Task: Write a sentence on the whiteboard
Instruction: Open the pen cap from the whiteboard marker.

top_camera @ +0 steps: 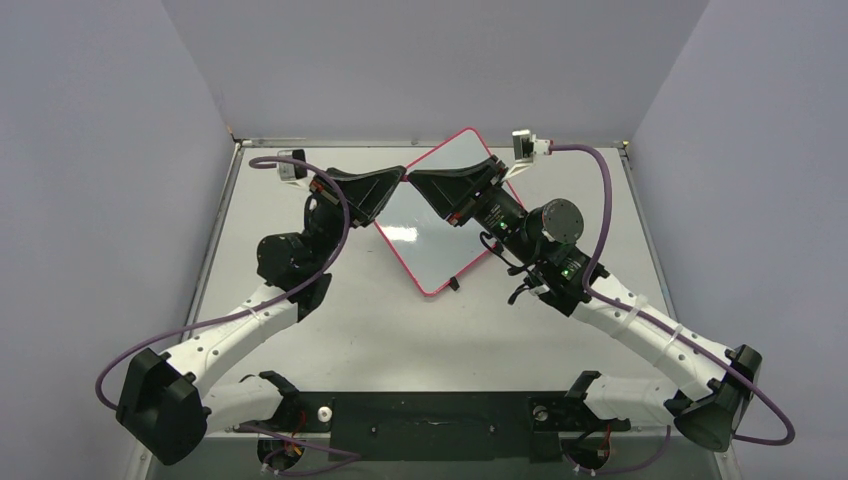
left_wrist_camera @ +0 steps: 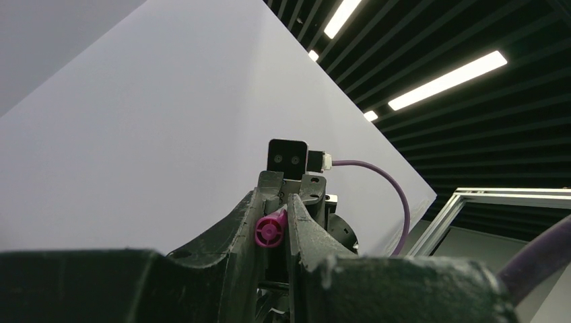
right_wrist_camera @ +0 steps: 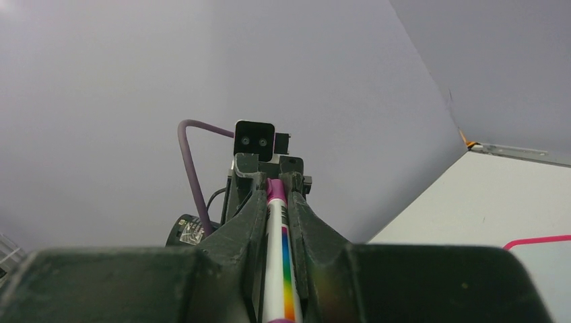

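Observation:
The whiteboard, white with a thin red rim, lies turned like a diamond on the table; its rim also shows low in the right wrist view. The sentence is out of view; the uncovered board looks blank. Above the board's far half the two grippers meet tip to tip. My left gripper is shut on the marker's magenta cap. My right gripper is shut on the marker's white barrel with a rainbow stripe, its magenta end pointing at the left gripper.
A small black thing sits at the board's near corner. Grey walls close in the table on the left, back and right. A purple cable loops over each arm. The arm bases stand on a black bar at the near edge.

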`<state>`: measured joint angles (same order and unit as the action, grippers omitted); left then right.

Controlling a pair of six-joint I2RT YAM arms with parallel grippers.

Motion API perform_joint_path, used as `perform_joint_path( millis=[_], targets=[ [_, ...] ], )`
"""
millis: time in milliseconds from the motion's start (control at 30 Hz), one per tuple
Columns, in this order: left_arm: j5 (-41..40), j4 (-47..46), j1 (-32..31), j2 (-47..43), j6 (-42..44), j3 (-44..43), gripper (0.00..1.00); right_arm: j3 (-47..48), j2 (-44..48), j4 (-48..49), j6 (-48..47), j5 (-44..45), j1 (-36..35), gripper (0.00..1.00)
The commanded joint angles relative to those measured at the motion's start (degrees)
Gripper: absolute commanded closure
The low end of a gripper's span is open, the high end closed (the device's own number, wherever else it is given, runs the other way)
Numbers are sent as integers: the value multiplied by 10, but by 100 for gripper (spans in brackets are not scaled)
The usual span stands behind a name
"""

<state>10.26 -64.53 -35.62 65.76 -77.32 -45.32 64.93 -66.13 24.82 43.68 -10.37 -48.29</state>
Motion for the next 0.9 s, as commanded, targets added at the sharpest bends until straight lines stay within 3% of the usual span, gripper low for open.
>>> perform_joint_path(
  millis=[0, 233, 633, 767, 867],
  targets=[
    [49, -18, -4, -20, 61, 2, 100, 11, 11, -20, 11, 36, 9, 100],
    [36, 8, 4, -93, 166, 44, 100, -15, 33, -53, 78, 72, 47, 100],
    [-23, 41, 33, -148, 173, 85, 100, -71, 55, -24, 153, 40, 105, 100],
    [-33, 144, 43, -175, 191, 70, 100, -76, 65, -44, 143, 38, 117, 100],
    [-124, 397, 47, -225, 239, 46, 100, -79, 85, -78, 111, 52, 125, 100]
  ],
)
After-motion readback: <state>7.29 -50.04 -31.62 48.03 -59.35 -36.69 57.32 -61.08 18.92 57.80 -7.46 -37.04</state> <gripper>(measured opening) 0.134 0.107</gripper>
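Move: The pen cap is already held in the left fingers, some 3 cm to the right hand's left and about level with it. The marker body runs off to the left hand's right, its middle about 6 cm over, held near the cap by the right fingers. The whiteboard lies far below both hands, roughly 45 cm down and 20 cm ahead, its middle some 8 cm right of the left hand. The marker is pulled apart between two keeping grips: both hands first sink together about 4 cm with the fingertips close, the wrists tilting. Then they part quickly, the right hand going right and forward about 5 cm each with the marker body, its fingers ending tipped down, while the left draws the cap about 5 cm left, turning counter-clockwise. ##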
